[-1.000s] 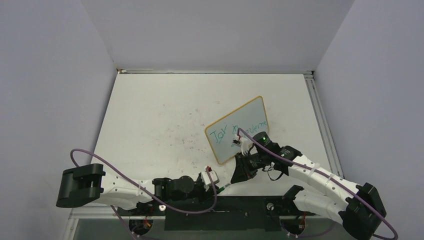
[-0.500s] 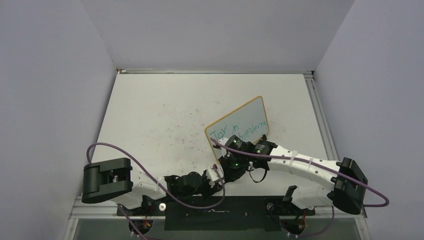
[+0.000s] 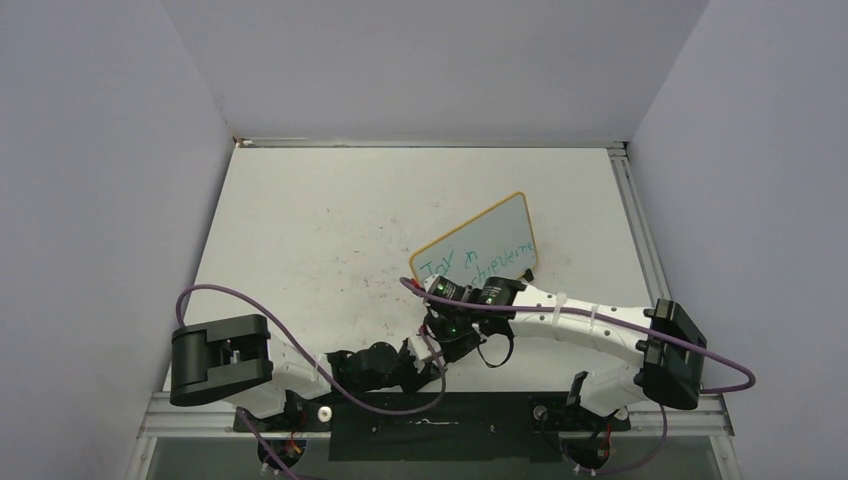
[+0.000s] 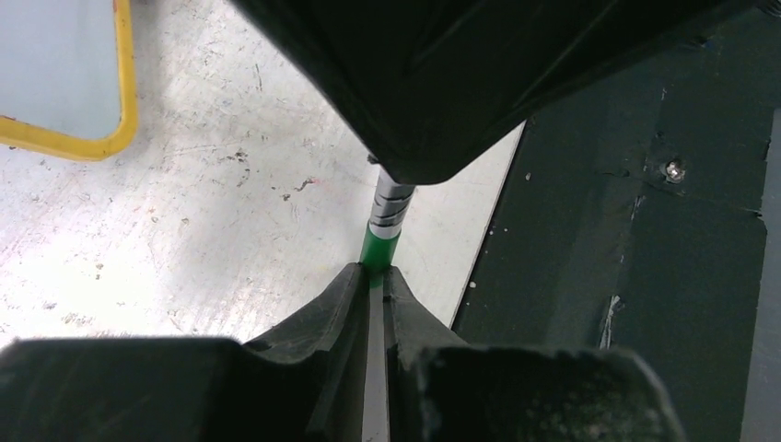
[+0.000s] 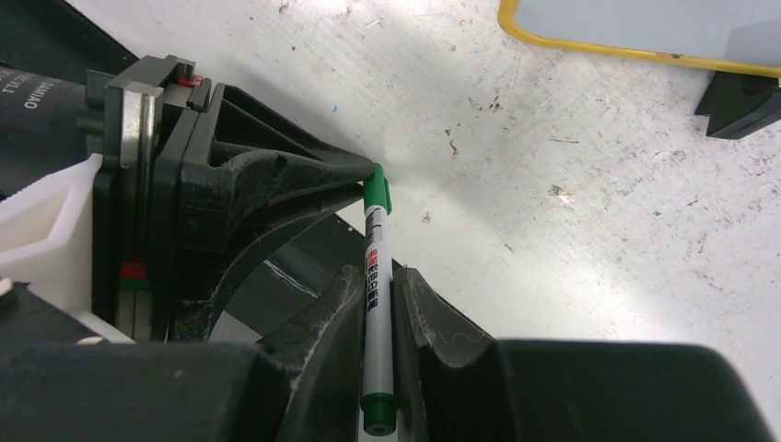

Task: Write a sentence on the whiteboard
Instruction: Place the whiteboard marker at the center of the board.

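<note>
The whiteboard [image 3: 475, 252] stands tilted right of the table's middle, with the teal sentence [image 3: 480, 262] on it in two slanted lines. Its yellow-rimmed corner shows in the left wrist view [image 4: 55, 83] and its lower edge in the right wrist view [image 5: 645, 23]. My right gripper [image 3: 447, 338] [image 5: 378, 273] is shut on the white barrel of a marker [image 5: 378, 295]. My left gripper [image 3: 430, 353] [image 4: 373, 273] is shut on the marker's green cap [image 4: 377, 249] [image 5: 376, 195]. Both meet in front of the board, near the table's front edge.
One of the board's black feet [image 5: 737, 106] rests on the scuffed white table [image 3: 320, 240]. A black base strip [image 3: 430, 415] [image 4: 645, 230] runs along the near edge. Purple cables [image 3: 300, 315] loop over both arms. Walls close in the left, back and right.
My right gripper has turned and sunk a little, still holding the marker to my left gripper. The left gripper sank a little too, and its fingers still pinch the cap.
</note>
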Available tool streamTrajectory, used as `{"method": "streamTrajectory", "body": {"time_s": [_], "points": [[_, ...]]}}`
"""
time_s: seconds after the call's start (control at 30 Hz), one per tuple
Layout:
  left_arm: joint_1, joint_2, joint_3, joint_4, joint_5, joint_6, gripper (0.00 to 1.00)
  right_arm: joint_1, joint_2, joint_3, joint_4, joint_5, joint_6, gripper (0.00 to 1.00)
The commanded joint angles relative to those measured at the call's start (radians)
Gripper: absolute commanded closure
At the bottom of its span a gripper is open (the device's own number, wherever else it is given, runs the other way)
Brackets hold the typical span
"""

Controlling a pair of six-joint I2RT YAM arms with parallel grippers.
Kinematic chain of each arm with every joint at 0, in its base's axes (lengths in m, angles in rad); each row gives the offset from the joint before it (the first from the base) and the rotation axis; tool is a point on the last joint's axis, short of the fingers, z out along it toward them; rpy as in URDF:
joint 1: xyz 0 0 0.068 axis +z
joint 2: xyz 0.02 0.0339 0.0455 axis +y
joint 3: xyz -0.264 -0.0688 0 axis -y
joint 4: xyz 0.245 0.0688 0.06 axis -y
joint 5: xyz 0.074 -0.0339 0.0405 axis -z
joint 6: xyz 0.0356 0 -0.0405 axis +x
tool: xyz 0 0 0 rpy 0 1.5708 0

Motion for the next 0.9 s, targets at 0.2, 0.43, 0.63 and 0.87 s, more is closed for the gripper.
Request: {"method": "streamTrajectory", "body": {"time_s": [0.2, 0.43, 0.63, 0.87], "points": [[0.043, -0.224, 0.007, -0.072, -0.12, -0.118, 0.63, -0.124, -0.087, -0.15, 0.12, 0.081, 0.028, 0.84], [0.072, -0.505, -0.028, -0.393, -0.236, -0.227, 0.4, -0.254, -0.171, -0.274, 0.157, 0.069, 0.033, 0.44], [0.176, -0.69, 0.053, -0.7, -0.255, -0.315, 0.34, -0.291, -0.241, -0.28, 0.131, 0.137, 0.057, 0.26], [0.49, -0.719, 0.272, -1.063, -0.161, -0.397, 0.16, -0.38, -0.383, -0.208, 0.108, 0.267, 0.051, 0.01]]}}
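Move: The right hand still holds the whiteboard marker by its barrel, the left still has the green cap pinched; the bare table spot it goes to is about 5 cm ahead of the right hand, 2 cm to its right and 8 cm below. From the right hand, the board's near left corner is 9 cm ahead and 4 cm left, its black clip 12 cm ahead and 3 cm right. From the left hand that spot is 5 cm ahead, 7 cm right, 2 cm below. The left hand opens off the green cap and clears out, rising about 7 cm early, then sweeping forward and left some 10 cm each way, turning counter-clockwise as its fingers spread wide. The right hand eases forward about 4 cm, then swings right and down towards the table in front of the board while opening off the barrel, and finally climbs about 3 cm and goes on forward with its fingers wide, having turned some 25 degrees clockwise. ##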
